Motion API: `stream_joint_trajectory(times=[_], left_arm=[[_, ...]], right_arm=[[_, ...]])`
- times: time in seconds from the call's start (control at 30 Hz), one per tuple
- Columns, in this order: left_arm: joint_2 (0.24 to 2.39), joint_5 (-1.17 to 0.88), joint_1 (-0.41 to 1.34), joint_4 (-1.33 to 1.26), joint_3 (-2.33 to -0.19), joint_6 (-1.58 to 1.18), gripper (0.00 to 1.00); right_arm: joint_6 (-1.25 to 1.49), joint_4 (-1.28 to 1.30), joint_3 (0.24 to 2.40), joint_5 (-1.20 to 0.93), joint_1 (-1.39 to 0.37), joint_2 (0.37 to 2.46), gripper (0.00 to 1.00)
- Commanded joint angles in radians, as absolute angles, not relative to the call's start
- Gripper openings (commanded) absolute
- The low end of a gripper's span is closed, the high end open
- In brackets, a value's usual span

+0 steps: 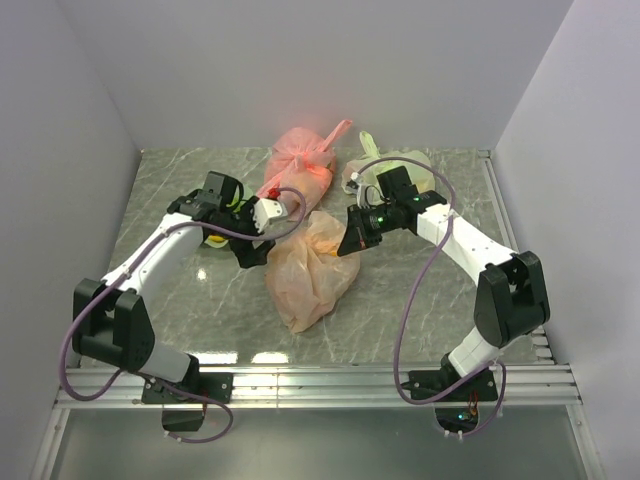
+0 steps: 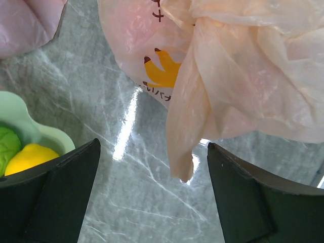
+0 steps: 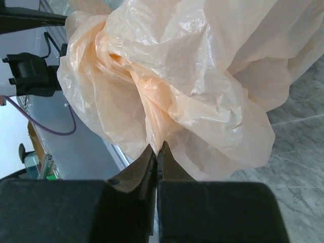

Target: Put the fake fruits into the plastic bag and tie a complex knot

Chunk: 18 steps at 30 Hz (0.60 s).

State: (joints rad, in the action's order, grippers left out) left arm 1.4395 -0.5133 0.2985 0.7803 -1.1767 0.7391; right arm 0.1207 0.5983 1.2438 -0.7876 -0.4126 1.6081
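The pale orange plastic bag (image 1: 310, 268) lies crumpled in the middle of the table. My right gripper (image 3: 158, 148) is shut on a bunched fold of the plastic bag (image 3: 177, 76) at its right side (image 1: 350, 244). My left gripper (image 2: 152, 187) stands open at the bag's left side (image 1: 252, 250). A loose flap of the bag (image 2: 187, 147) hangs just ahead of the gap, nearer the right finger (image 2: 253, 197), touching neither. A yellow fruit (image 2: 28, 158) and a green fruit (image 2: 7, 144) lie in a pale green dish (image 2: 35, 132) beside the left finger. No knot on this bag is in view.
A pink-red tied bag (image 1: 300, 160) and a light green tied bag (image 1: 385, 168) sit at the back of the marble table (image 1: 200, 180). The pink bag lies just behind the orange one, which has a banana print. Walls close in on both sides.
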Motion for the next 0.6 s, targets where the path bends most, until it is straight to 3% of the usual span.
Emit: stream_joint_trajectory(times=[0.0,0.1,0.2,0.23,0.3,0.33,0.37,0.4,0.57], left_arm=[[1.471,-0.473,0.33,0.704,-1.178,0.779,0.91],[1.512,-0.445,0.347,0.649,-1.18,0.747,0.82],[1.546,-0.439,0.348,0.64,-1.192,0.72,0.62],[1.551,-0.44,0.348,0.649,-1.196,0.71,0.49],[1.54,-0.431,0.347,0.658,-1.187,0.686,0.34],[1.529,-0.425,0.347,0.66,-1.18,0.677,0.15],[1.504,-0.417,0.345,0.669,-1.157,0.661,0.04],[1.49,-0.401,0.344,0.672,-1.146,0.644,0.0],[1.392,-0.403,0.275,0.834,-1.14,0.643,0.0]], right_arm=[[0.101,0.577,1.272,-0.799,-0.419,1.575,0.0],[0.092,0.578,1.272,-0.779,-0.42,1.559,0.0],[0.083,0.58,1.27,-0.747,-0.417,1.534,0.0],[0.08,0.581,1.264,-0.735,-0.411,1.526,0.0],[0.084,0.574,1.247,-0.687,-0.388,1.487,0.0],[0.084,0.566,1.226,-0.674,-0.377,1.47,0.0],[0.084,0.565,1.214,-0.661,-0.365,1.435,0.0],[0.084,0.563,1.203,-0.635,-0.348,1.416,0.0],[0.045,0.621,1.146,-0.581,-0.175,1.318,0.0]])
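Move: The bag's free left handle hangs just off the left fingertips, about 2 cm ahead, 1 cm to the right and 3 cm below. The plastic bag's bulk lies about 11 cm right and 3 cm back of that hand, the fruit bowl 8 cm left and 9 cm ahead. From the right hand, already pinching the opposite handle, the bulk is roughly 5 cm left and 4 cm back; the green bag stands 11 cm right and 14 cm ahead. Down some 3 cm, and a little forward and right, goes the open left hand to the bag's free handle; its fingers shut and pinch it, then it eases back and up about 1.5 cm. The right hand, at first still, keeps its grip and pulls its handle about 5–6 cm right, away from the bag, rising 3 cm and tilting up while turning slightly clockwise. ##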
